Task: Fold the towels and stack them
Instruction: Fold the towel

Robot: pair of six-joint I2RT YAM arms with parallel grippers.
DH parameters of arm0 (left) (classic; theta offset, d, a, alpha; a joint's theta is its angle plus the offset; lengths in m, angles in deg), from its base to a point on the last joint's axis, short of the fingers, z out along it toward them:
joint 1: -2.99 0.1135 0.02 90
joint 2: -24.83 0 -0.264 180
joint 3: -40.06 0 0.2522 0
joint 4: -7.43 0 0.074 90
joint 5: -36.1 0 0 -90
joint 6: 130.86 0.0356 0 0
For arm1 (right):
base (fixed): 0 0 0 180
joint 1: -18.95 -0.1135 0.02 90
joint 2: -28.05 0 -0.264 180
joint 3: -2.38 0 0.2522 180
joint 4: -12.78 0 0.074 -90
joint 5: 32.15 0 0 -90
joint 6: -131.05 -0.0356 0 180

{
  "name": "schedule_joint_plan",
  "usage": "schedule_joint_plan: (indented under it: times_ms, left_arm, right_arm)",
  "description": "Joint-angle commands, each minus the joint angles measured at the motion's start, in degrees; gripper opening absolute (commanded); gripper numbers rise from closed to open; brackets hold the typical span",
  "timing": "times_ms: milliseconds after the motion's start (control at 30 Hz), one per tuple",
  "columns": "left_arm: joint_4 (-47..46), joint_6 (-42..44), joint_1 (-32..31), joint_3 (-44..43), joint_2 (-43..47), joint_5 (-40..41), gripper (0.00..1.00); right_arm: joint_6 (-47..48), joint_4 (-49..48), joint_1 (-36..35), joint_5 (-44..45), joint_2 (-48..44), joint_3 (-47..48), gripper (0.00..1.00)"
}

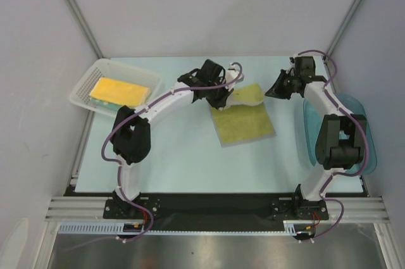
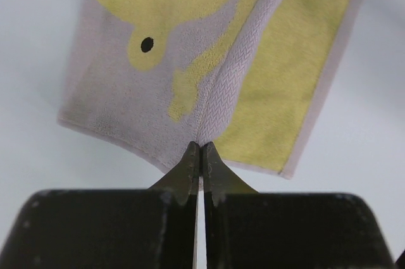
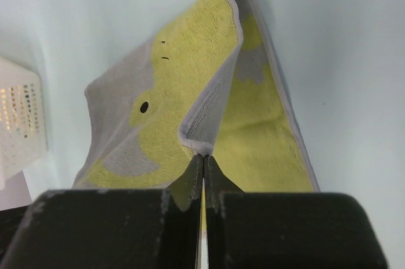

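Observation:
A pale yellow towel (image 1: 245,123) with a cartoon chick face lies in the middle of the table, its far edge lifted and turned over. My left gripper (image 1: 231,96) is shut on that raised edge, and its wrist view shows the grey hem (image 2: 237,66) pinched at the fingertips (image 2: 200,150). My right gripper (image 1: 267,93) is shut on the same towel's other far corner (image 3: 209,117), with the chick's eye and yellow body (image 3: 158,111) hanging below. Further folded towels (image 1: 120,90), yellow over teal, are stacked in the white basket.
The white mesh basket (image 1: 85,85) stands at the far left and shows in the right wrist view (image 3: 19,123). A blue translucent tub (image 1: 372,149) sits at the right edge beneath the right arm. Grey walls close in the back and sides.

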Motion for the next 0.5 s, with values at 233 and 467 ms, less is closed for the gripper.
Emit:
schedule_joint_plan:
  times_ms: [233, 467]
  left_arm:
    - [-5.07, -3.67, -3.94, 10.76, 6.74, -0.22, 0.0]
    - [-7.88, -4.46, -6.75, 19.01, 8.67, 0.56, 0.0]
  right_arm:
    - [1.47, 0.22, 0.18, 2.68, -7.8, -12.84, 0.0]
    - [0.06, -4.08, 0.18, 3.91, -10.61, -20.94, 0.0]
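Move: The near edge of the lower layer is the goal. Its left corner lies about 12 cm back from the left hand, level sideways, and its right corner about 11 cm back and 5 cm right of the right hand, both some 13 cm below. The towel's far end is about 8 cm ahead of the right hand, 2 cm left. The stacked towels sit some 38 cm left and 8 cm ahead of the left hand; the blue bin's middle is 30 cm right and 10 cm back from the right hand. Back and down together, both hands draw the pinched edge over the lower layer towards its near corners: the left about 7 cm back and 6 cm down, the right slightly farther on each count. Both grippers stay shut on the cloth, and their fingers tip a little steeper, up to some 10 degrees. ##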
